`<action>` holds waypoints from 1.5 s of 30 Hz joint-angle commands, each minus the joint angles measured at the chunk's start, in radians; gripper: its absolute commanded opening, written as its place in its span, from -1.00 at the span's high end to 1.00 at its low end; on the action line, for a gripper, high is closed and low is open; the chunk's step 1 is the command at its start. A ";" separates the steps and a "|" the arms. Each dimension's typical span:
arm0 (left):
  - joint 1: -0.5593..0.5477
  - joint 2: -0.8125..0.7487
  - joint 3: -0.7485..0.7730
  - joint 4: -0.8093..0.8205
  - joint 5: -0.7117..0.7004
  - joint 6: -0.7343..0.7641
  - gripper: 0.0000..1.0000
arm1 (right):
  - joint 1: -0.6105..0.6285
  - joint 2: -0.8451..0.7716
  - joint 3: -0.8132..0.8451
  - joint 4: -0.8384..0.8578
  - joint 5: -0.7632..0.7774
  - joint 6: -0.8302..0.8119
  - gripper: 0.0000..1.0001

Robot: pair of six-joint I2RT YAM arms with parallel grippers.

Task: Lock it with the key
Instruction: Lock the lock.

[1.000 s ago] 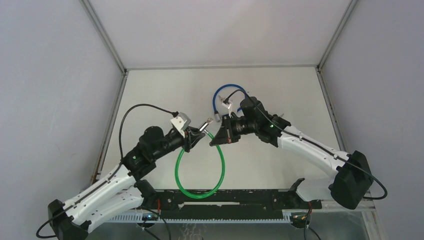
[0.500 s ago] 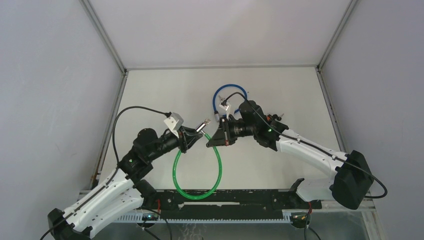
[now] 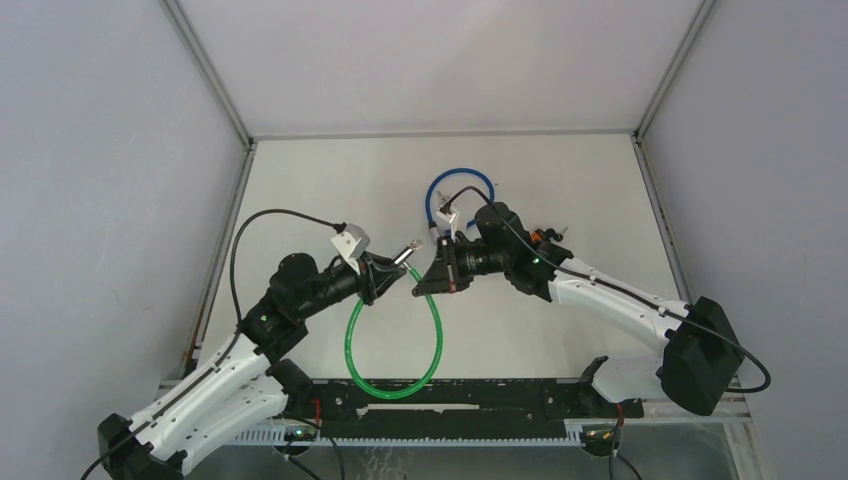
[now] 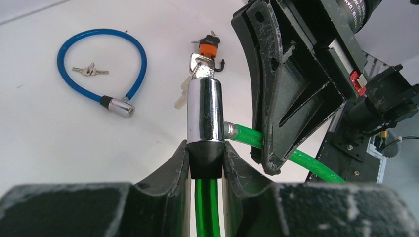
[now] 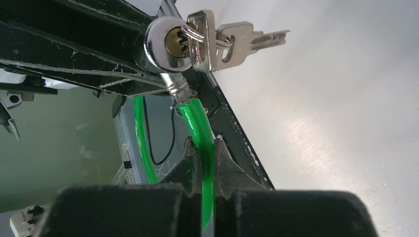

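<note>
A green cable lock [image 3: 352, 345] hangs in a loop between my two grippers above the table. My left gripper [image 4: 206, 153] is shut on the black collar [image 4: 206, 165] under the lock's chrome cylinder [image 4: 205, 111]. A bunch of keys [image 5: 227, 42] hangs from the keyhole [image 5: 173, 42] at the cylinder's end, one key in it. My right gripper [image 5: 202, 148] is shut on the green cable [image 5: 200, 133] just behind its metal pin, which sits in the cylinder's side. In the top view the left gripper [image 3: 385, 275] and right gripper [image 3: 425, 283] stand close, facing each other.
A blue cable lock [image 3: 432, 195] lies on the table behind the right gripper, with a small pair of keys [image 4: 89, 70] inside its loop. A black rail [image 3: 480, 400] runs along the near edge. Grey walls close in the left, right and back.
Both grippers have drifted a little to the left with the green lock. The two grips are unchanged.
</note>
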 commanded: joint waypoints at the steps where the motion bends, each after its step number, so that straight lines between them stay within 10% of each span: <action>1: -0.088 0.036 0.012 0.058 0.405 -0.046 1.00 | -0.015 -0.002 0.091 0.269 0.164 0.050 1.00; 28: -0.124 0.079 0.041 0.048 0.339 -0.020 1.00 | -0.071 0.016 0.126 0.222 0.095 -0.033 1.00; 45: -0.002 0.111 0.047 0.020 0.460 -0.075 1.00 | -0.088 -0.042 0.110 0.100 0.091 -0.078 -0.01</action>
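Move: Just right of the left hand, which still holds the green lock by its black collar, the cable's metal end sits against the barrel's side, about 1 cm ahead and 2 cm right at the same height. Keys stick out of the cylinder some 4 cm ahead and 4 cm right of that hand. The right hand pinches the cable just past its end; from it the barrel's middle lies about 5 cm ahead, 3 cm left and 2 cm above, the keys 7 cm ahead and 1 cm left, 2 cm above. Pressing together on the lock, the hands shift as a pair: the left pushes the barrel right and down against the cable end, about 1.5 cm each way, while the right keeps its pinch, pushed along right and down. Then the right fingers open about halfway, letting go of the cable, and the hand starts up and forward; the left draws back 2 cm, turning some 5 degrees clockwise. ##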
